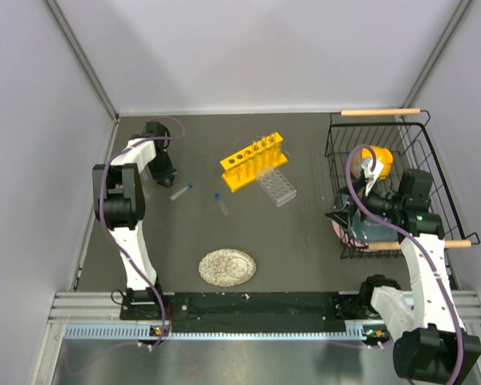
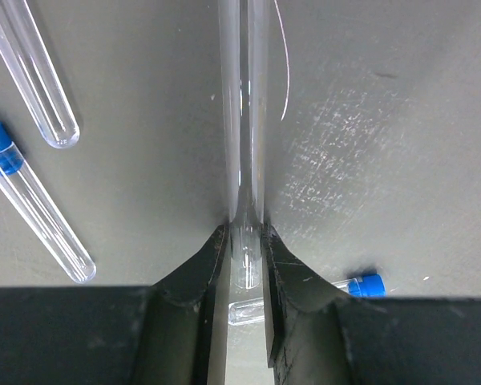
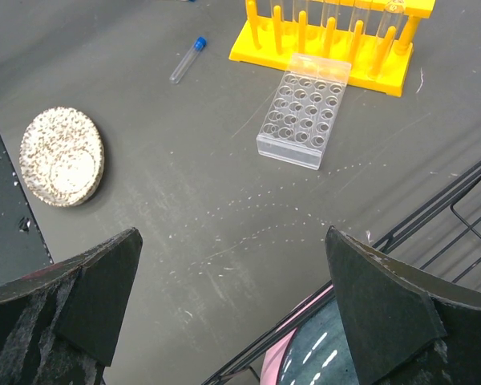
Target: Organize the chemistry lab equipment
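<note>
My left gripper [image 2: 244, 233] is shut on a thin clear glass tube [image 2: 244, 120] that runs straight away from its fingertips, low over the dark table. A blue-capped vial [image 2: 362, 285] lies crosswise under the fingers. Left of them lie another bare tube [image 2: 34, 76] and a second blue-capped vial [image 2: 34, 210]. From above, the left gripper [image 1: 163, 171] is at the back left, near two vials [image 1: 181, 191] [image 1: 222, 202]. The yellow rack [image 1: 252, 160] and the clear gridded rack [image 1: 276, 187] stand mid-table. My right gripper [image 3: 232, 237] is open, holding nothing, at the basket's edge.
A black wire basket [image 1: 417, 152] with bowls, one pink [image 3: 297, 353], fills the right side. A round speckled grey plate [image 1: 227, 267] sits near the front middle. Grey walls close in the table at the back and both sides.
</note>
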Available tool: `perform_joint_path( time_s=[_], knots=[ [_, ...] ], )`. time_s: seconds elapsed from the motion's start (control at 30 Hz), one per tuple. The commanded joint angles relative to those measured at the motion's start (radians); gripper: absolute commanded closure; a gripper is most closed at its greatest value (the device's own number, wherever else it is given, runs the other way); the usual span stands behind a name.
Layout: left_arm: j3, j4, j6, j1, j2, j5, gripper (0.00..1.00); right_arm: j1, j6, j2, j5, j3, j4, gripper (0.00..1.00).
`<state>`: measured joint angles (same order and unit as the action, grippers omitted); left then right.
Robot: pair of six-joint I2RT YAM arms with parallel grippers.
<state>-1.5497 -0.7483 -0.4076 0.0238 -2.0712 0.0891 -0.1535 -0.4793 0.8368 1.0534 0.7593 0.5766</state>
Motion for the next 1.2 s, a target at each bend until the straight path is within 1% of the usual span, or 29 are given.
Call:
perform_joint_path(
  time_s=[0.0, 0.03, 0.13, 0.17, 0.33, 0.53, 0.57, 0.63, 0.67, 0.73, 0.77, 0.8, 0.83, 0.87, 0.9, 0.93, 0.97, 1.0, 1.03, 1.07, 1.1, 1.13, 1.17],
  knots=[
    [-0.038, -0.005, 0.015, 0.005, -0.018, 0.014, 0.84, -0.012, -0.025, -0.016, 0.008, 0.002, -0.015, 0.01],
    [-0.039, -0.003, 0.016, 0.005, -0.015, 0.014, 0.88, -0.014, -0.025, -0.018, 0.008, 0.0, -0.015, 0.01],
    [-0.039, 0.01, 0.019, 0.005, 0.005, 0.021, 0.9, -0.012, -0.025, -0.018, 0.007, 0.0, -0.017, 0.01],
    [-0.036, 0.013, 0.021, 0.005, 0.011, 0.02, 0.93, -0.014, -0.025, -0.016, 0.007, 0.0, -0.015, 0.01],
    [-0.012, 0.062, 0.033, 0.005, 0.088, 0.008, 0.95, -0.012, -0.025, -0.016, 0.007, -0.003, -0.015, 0.01],
    [0.092, 0.16, 0.043, 0.005, 0.236, -0.069, 0.96, -0.014, -0.025, -0.016, 0.031, -0.009, -0.014, 0.01],
    [0.137, 0.179, 0.043, 0.005, 0.262, -0.118, 0.96, -0.014, -0.024, -0.016, 0.037, -0.008, -0.014, 0.01],
    [0.192, 0.219, 0.041, 0.005, 0.345, -0.161, 0.96, -0.014, -0.024, -0.012, 0.055, -0.008, -0.012, 0.01],
    [0.248, 0.263, 0.041, 0.004, 0.403, -0.216, 0.96, -0.015, -0.022, -0.008, 0.065, -0.008, -0.011, 0.01],
    [0.31, 0.308, 0.039, 0.004, 0.466, -0.28, 0.97, -0.012, -0.015, -0.001, 0.089, 0.0, -0.006, 0.01],
    [0.371, 0.355, 0.032, 0.005, 0.532, -0.31, 0.97, -0.014, -0.013, 0.01, 0.103, 0.005, -0.003, 0.01],
    [0.402, 0.384, 0.029, 0.004, 0.568, -0.384, 0.97, -0.012, -0.01, 0.016, 0.129, 0.011, 0.005, 0.01],
    [0.46, 0.411, 0.023, 0.004, 0.603, -0.415, 0.97, -0.012, -0.005, 0.022, 0.144, 0.03, 0.012, 0.01],
    [0.485, 0.449, 0.017, 0.002, 0.672, -0.44, 0.97, -0.009, -0.005, 0.036, 0.158, 0.041, 0.022, 0.01],
    [0.511, 0.472, 0.01, -0.001, 0.709, -0.504, 0.97, -0.001, -0.004, 0.044, 0.172, 0.055, 0.032, 0.01],
    [0.56, 0.492, 0.0, -0.005, 0.745, -0.531, 0.97, 0.006, -0.005, 0.05, 0.174, 0.086, 0.057, 0.01],
    [0.582, 0.516, -0.007, -0.012, 0.816, -0.557, 0.97, 0.017, -0.007, 0.056, 0.177, 0.103, 0.072, 0.01],
    [0.602, 0.549, -0.011, -0.019, 0.85, -0.58, 0.97, 0.029, -0.005, 0.068, 0.175, 0.121, 0.083, 0.01],
    [0.623, 0.553, -0.017, -0.047, 0.884, -0.612, 0.97, 0.069, 0.004, 0.074, 0.174, 0.158, 0.109, 0.01],
    [0.631, 0.558, -0.022, -0.071, 0.945, -0.618, 0.97, 0.092, 0.011, 0.079, 0.171, 0.179, 0.12, 0.01],
    [0.638, 0.579, -0.028, -0.087, 0.974, -0.629, 0.97, 0.126, 0.019, 0.094, 0.154, 0.219, 0.13, 0.01],
    [0.651, 0.59, -0.051, -0.1, 1.005, -0.65, 0.97, 0.196, 0.045, 0.099, 0.142, 0.239, 0.137, 0.01],
    [0.655, 0.601, -0.062, -0.137, 1.055, -0.657, 0.96, 0.237, 0.057, 0.107, 0.131, 0.259, 0.144, 0.01]
  ],
)
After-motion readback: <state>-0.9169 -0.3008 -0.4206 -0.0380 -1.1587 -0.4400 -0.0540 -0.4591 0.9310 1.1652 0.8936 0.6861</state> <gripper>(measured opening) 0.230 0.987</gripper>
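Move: The left hand already has the uncapped clear tube pinched near its rounded end, low over the table; the yellow rack lies about 29 cm to its right and 7 cm farther out. A blue-capped tube lies just 4 cm right and 2 cm back of the fingers, and a second capped tube some 18 cm right and 7 cm back. From the right hand, the yellow rack is roughly 27 cm ahead, 33 cm left and 16 cm below. Keeping its pinch on the clear tube, the left hand first barely stirs, then lifts it about 18 cm with gathering speed, at the same time swinging some 11 cm right towards the yellow rack's side and drawing back 9 cm, while the wrist tips the fingers from pointing down towards forward by about 40 degrees, turns clockwise and raises the tube's far end. Late on, the open, empty right hand begins to move left and up by about 3 cm each from beside the wire basket, turning slightly counter-clockwise. ##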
